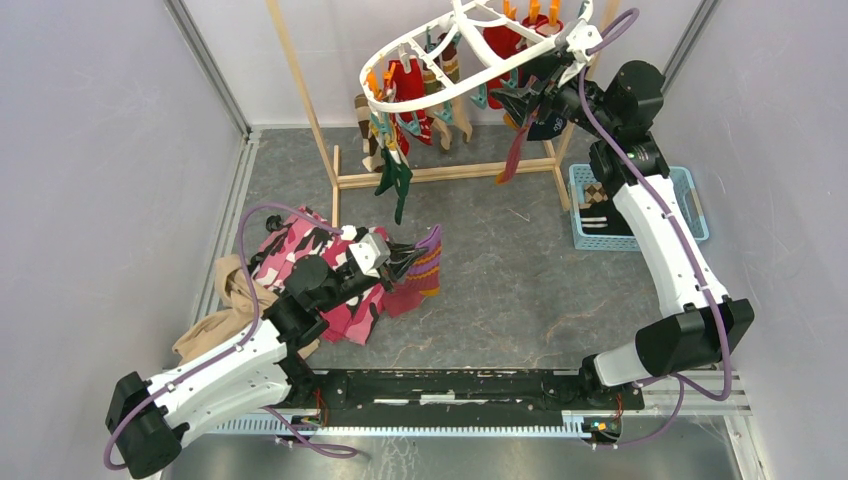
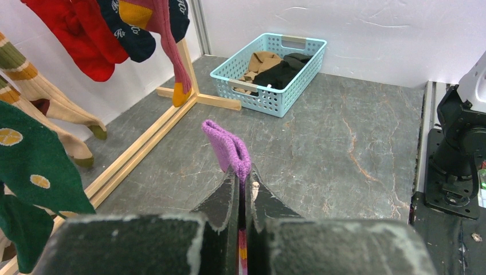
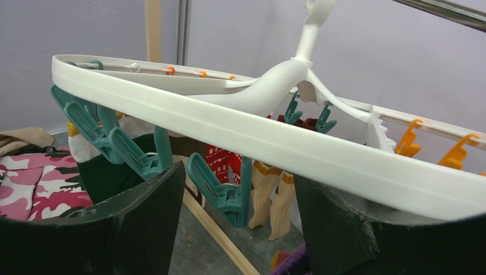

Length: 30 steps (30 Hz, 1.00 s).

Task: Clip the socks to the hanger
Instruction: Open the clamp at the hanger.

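The white hanger hangs tilted over the wooden rack, with red, dark green and navy socks clipped to it. Over the pink cloth, my left gripper is shut on a purple-maroon sock with yellow stripes. In the left wrist view its purple cuff sticks up from the shut gripper. My right gripper is at the hanger's right rim. In the right wrist view it stands open under the hanger rim, with a teal clip between its fingers, untouched.
A light wooden rack stands at the back. A blue basket with dark and tan socks sits at the right, also in the left wrist view. A pink camouflage cloth and a tan cloth lie at the left.
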Each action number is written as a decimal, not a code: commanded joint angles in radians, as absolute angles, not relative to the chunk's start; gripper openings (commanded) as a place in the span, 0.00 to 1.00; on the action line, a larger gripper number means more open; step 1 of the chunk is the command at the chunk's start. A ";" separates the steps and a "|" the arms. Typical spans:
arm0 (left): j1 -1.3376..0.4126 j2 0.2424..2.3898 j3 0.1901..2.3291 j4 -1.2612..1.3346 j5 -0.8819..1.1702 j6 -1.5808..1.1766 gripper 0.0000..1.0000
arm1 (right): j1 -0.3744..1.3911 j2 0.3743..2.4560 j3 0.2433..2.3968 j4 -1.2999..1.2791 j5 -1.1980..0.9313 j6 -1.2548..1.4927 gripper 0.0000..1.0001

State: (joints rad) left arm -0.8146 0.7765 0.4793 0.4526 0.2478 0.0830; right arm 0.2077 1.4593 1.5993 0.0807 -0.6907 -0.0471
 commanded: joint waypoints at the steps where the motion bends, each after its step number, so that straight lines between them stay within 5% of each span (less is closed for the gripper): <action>1: -0.814 0.779 0.518 0.515 0.277 0.055 0.02 | 0.211 1.425 1.639 0.072 -0.656 -0.043 0.75; 19: -0.814 0.778 0.512 0.518 0.279 0.050 0.02 | 0.211 1.450 1.640 0.146 -0.666 0.100 0.68; 30: -0.814 0.787 0.519 0.518 0.282 0.048 0.02 | 0.209 1.459 1.633 0.184 -0.710 0.121 0.33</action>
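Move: The teal clamp at the hanger's near rim hangs between the right hand's open fingers, some 1 cm to its left and level fore and aft. The hanger rim passes about 4 cm above the hand, and the next teal clamp is roughly 6 cm left and 2 cm back. The burgundy sock dangles about 12 cm below, 3 cm right and 3 cm ahead. From the left hand, the clamp lies about 21 cm ahead, 15 cm right and 19 cm above. The right hand closes its fingers about halfway onto the teal clamp's handles, rising about 1 cm. ##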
